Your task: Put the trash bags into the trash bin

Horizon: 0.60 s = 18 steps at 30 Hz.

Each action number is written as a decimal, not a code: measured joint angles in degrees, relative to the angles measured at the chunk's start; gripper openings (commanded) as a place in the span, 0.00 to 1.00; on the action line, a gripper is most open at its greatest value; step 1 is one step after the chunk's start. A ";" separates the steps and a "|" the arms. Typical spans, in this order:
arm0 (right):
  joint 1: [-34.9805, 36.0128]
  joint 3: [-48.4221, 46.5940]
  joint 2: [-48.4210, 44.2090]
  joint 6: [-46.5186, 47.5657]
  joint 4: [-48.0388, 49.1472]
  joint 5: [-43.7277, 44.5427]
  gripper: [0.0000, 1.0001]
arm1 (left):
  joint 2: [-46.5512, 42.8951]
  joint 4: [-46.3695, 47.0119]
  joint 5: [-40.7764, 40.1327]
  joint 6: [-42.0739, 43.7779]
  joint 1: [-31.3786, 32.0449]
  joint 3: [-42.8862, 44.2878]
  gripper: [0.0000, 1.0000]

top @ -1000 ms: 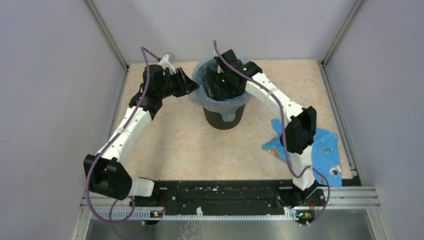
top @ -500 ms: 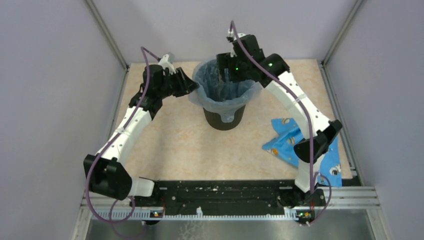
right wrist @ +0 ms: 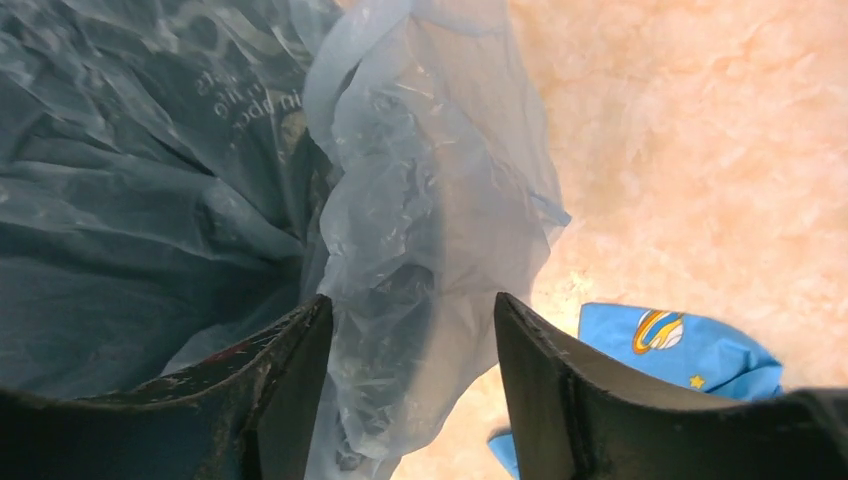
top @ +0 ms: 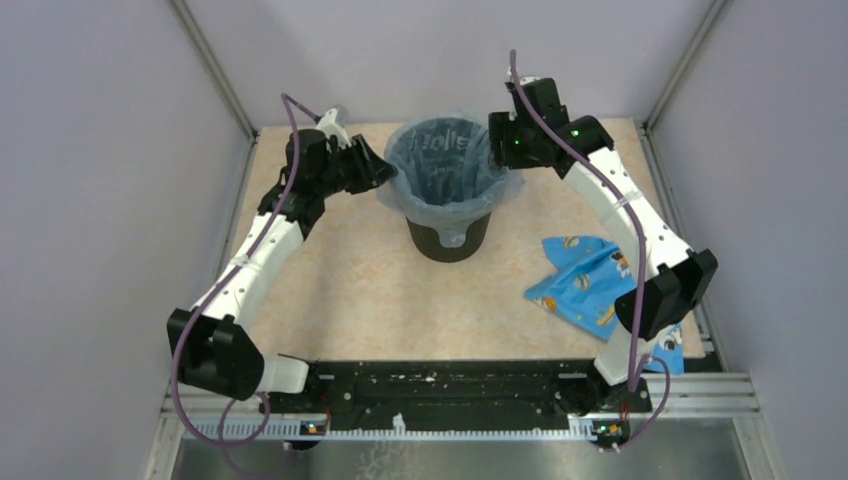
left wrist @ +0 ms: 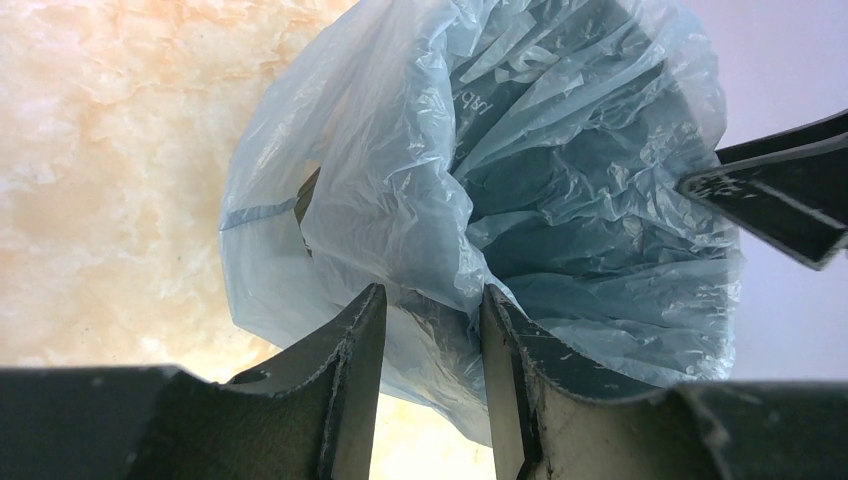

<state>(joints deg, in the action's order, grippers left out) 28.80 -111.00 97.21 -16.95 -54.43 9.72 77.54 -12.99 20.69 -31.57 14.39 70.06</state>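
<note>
The round black trash bin (top: pixel 447 238) stands mid-table. A pale grey-blue trash bag (top: pixel 445 165) lines it, its edge folded out over the rim. My left gripper (top: pixel 385 172) sits at the bin's left rim. In the left wrist view this gripper (left wrist: pixel 432 290) is part open around the bag's (left wrist: pixel 560 150) folded edge over the rim, one finger inside and one outside. My right gripper (top: pixel 497 140) hovers at the right rim. In the right wrist view it (right wrist: pixel 412 300) is open, straddling the bag's (right wrist: pixel 430 200) overhanging film, with a gap by the right finger.
A blue printed wrapper (top: pixel 592 282) lies on the table to the bin's right, also seen in the right wrist view (right wrist: pixel 690 350). Grey walls and metal rails (top: pixel 215 70) close in the table. The right gripper's finger (left wrist: pixel 790 190) shows across the bin in the left wrist view.
My right arm rose out of the bin and swung right to its right rim, its jaws narrowing. The left arm and the bin stayed still.
</note>
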 measured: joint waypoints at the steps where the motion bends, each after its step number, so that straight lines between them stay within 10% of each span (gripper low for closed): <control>1: -0.33 1.57 0.00 -0.02 0.70 -0.74 0.52 | 0.00 -0.02 -0.07 -0.02 0.00 0.00 0.46; 10: -1.62 7.63 0.07 -2.64 5.66 -4.61 0.00 | 0.00 -0.44 -0.04 -0.04 0.17 0.11 0.46; 18: -1.57 7.34 0.70 -2.75 6.23 -5.01 0.00 | 0.55 -1.29 -0.17 0.07 0.28 0.57 0.47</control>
<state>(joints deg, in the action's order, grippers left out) 27.22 -103.66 97.91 -19.70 -48.21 4.71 78.08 -14.28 20.51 -31.51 14.68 70.63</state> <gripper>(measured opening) 0.044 0.463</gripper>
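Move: The trash bag's right-hand rim, folded over the bin, is almost under the open right gripper: about 4 cm below, 1 cm ahead and 1 cm left. The middle of the bin mouth is some 10 cm to its left, level with it and 6 cm lower. The blue bag lies on the table about 26 cm right, 12 cm back and 28 cm below. From the left gripper that right-hand rim is about 21 cm right, 2 cm ahead and slightly lower. Lower the right gripper about 4 cm over the bag's right-hand rim, easing roughly a centimetre left and slightly forward near the bottom, while closing its half-open fingers almost shut so they pinch the film. Then stay there with the grip closed. Keep the left gripper where it is, fingers still part-open around the bag's left edge. ##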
